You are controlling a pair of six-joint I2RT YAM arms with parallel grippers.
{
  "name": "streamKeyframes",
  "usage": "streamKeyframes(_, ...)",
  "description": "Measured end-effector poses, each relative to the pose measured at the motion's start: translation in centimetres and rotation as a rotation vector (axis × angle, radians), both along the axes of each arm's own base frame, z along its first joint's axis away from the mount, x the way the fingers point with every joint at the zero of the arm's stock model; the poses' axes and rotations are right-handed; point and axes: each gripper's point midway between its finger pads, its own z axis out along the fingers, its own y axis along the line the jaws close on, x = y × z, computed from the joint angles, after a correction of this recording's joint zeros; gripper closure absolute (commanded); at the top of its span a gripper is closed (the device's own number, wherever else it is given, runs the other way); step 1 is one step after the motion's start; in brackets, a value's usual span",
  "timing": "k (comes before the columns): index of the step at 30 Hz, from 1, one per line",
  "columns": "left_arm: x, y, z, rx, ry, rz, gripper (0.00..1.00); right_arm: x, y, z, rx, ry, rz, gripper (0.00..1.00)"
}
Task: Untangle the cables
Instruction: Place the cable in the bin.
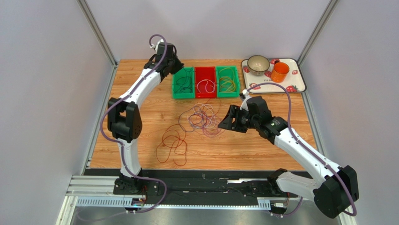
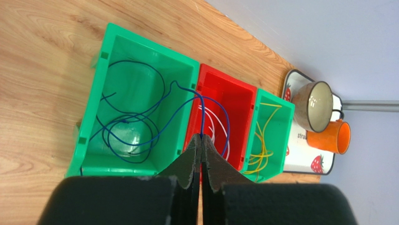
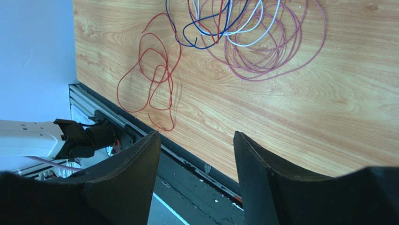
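Observation:
A loose tangle of purple, white and blue cables lies mid-table, with a red cable spread out to its left. In the right wrist view the red cable and purple loops lie on the wood. My left gripper hovers over the bins, shut on a blue cable that runs across the wall between the left green bin and the red bin. Just right of the tangle, my right gripper is open, with nothing between its fingers.
Three bins stand in a row at the back: the left green bin holds dark blue loops, the red bin white ones, the right green bin yellow ones. A tray with a bowl and orange cup sits back right.

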Motion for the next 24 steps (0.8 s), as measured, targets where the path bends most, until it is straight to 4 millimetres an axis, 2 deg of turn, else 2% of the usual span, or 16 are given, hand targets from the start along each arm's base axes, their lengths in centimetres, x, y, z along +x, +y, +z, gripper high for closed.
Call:
streamKeyframes(7,1.4,0.6,-4.3,-0.014,0.063,0.003,1.00,0.0,0.0,0.0,0.000,0.000,0.000,0.38)
streamKeyframes(12,1.4,1.0,-4.9,-0.001,0.073,0.017,1.00,0.0,0.0,-0.2,-0.003,0.004,0.000,0.38)
streamKeyframes(14,1.4,1.0,-5.0,0.002,0.074,0.018,0.84,0.1,0.0,-0.3,-0.005,0.008,0.000,0.38)
streamKeyframes(15,1.4,1.0,-5.1,0.005,0.076,0.016,0.72,0.1,0.1,-0.4,-0.007,0.011,0.001,0.38)
streamKeyframes(18,1.4,0.9,-5.5,0.012,0.084,0.003,0.54,0.1,0.1,-0.7,-0.012,0.021,0.001,0.38)
streamKeyframes(21,1.1,0.9,-5.9,0.014,0.100,-0.005,0.47,0.1,0.1,-0.8,-0.014,0.025,0.001,0.38)
streamKeyframes(24,1.1,1.0,-5.9,0.014,0.100,-0.004,0.47,0.1,0.1,-0.8,-0.015,0.025,0.001,0.38)
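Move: The left hand still pinches the blue cable high over the left green bin, whose middle lies about 3 cm ahead, 3 cm to its left and 18 cm below. The red bin, holding the white cable, is roughly 9 cm to the hand's right and 3 cm ahead; the tangled cables lie 14 cm back and 8 cm right, about 22 cm below. From the idle right hand, that green bin is some 24 cm ahead and 19 cm left. Down goes the left hand, about 6 cm in all, most of it early on, towards the left green bin and with only a slight drift forward. Near the bottom, still above the bin, the shut fingers open to roughly half their range and let go of the blue cable while the hand tips down some 5 degrees. ##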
